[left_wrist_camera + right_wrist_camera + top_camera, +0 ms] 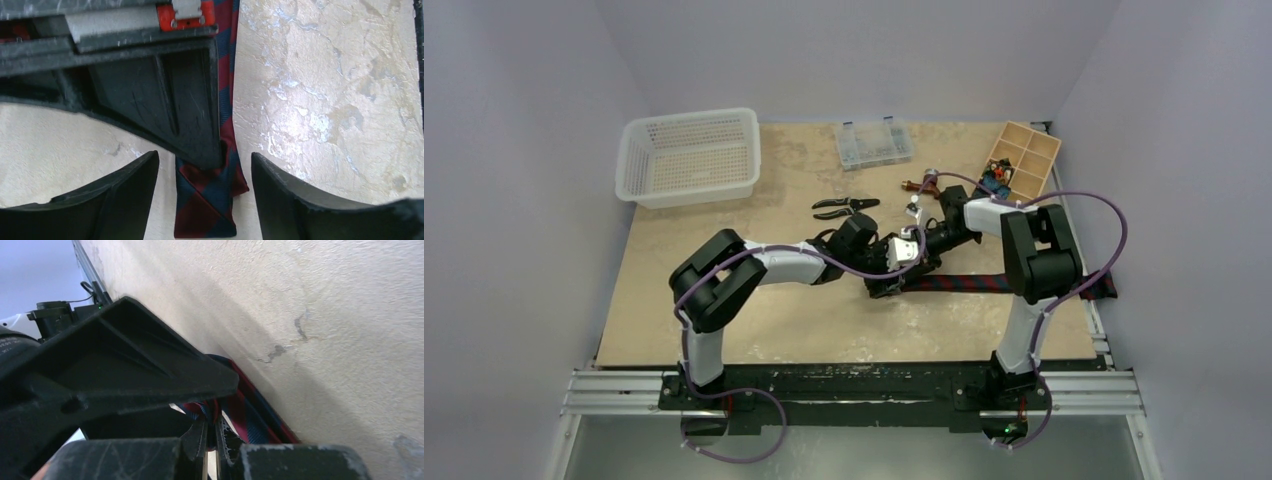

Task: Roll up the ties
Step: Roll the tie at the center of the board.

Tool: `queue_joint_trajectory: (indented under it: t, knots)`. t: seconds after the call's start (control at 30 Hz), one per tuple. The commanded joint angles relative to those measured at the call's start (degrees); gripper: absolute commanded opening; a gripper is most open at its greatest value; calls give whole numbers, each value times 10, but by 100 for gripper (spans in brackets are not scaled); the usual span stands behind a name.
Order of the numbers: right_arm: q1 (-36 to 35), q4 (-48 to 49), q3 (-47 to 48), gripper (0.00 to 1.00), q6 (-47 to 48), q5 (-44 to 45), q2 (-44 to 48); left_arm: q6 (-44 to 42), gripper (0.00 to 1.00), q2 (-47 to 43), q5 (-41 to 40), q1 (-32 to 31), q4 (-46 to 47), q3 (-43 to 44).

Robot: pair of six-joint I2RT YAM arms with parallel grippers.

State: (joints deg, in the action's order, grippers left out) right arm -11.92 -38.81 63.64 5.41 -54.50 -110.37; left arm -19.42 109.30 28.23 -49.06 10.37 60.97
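A navy and dark red striped tie [984, 284] lies as a flat strip across the right half of the table. Its left end [205, 205] is folded over once into a small flap. My left gripper [205, 159] stands open around this folded end, one finger [125, 200] on each side, apart from the cloth. My right gripper [212, 422] is shut on the tie's fold [202, 410], pinching a thin bunch of fabric just behind the flap. In the top view both grippers meet at the strip's left end, left gripper [882, 284] and right gripper [908, 262].
Black-handled pliers [844, 207] lie just beyond the grippers. A white mesh basket [689, 155] stands at the back left, a clear plastic box [874, 143] at the back middle, a wooden compartment tray [1022, 160] at the back right. The tie's far end reaches the table's right edge [1096, 330].
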Motion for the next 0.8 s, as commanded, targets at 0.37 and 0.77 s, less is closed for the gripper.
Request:
queue_joint_trajectory:
  t: [0.37, 0.77]
  knots:
    - [18, 20, -17, 0, 57, 7, 2, 8, 92, -30, 131, 59, 60, -44]
    - [19, 37, -12, 0, 31, -11, 27, 13, 98, 9, 44, 17, 85, -34]
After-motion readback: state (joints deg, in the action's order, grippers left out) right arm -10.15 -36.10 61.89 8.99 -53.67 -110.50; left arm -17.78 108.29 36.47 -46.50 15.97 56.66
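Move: The tie's rolled end lies right at the left hand's open fingers, about 1 cm below their midpoint, and roughly 2 cm to the left of and 1 cm below the right hand's shut fingertips. From the left hand the flat rest of the tie runs off to the right, its middle some 26 cm away; the shears lie about 19 cm ahead and 10 cm left, the brown tap about 25 cm ahead and 9 cm right. The left hand spreads its fingers from a little over half open to nearly full width while it draws off about 3.5 cm to the left and a little forward, then swings back to the right and towards the base, ending about 1 cm back and 1 cm left of its start, with a finger on the far and the near side of the tie's rolled end. Meanwhile the right hand keeps its shut pinch on the tie beside the rolled end, easing about 1 cm right and 1 cm down towards the table. ##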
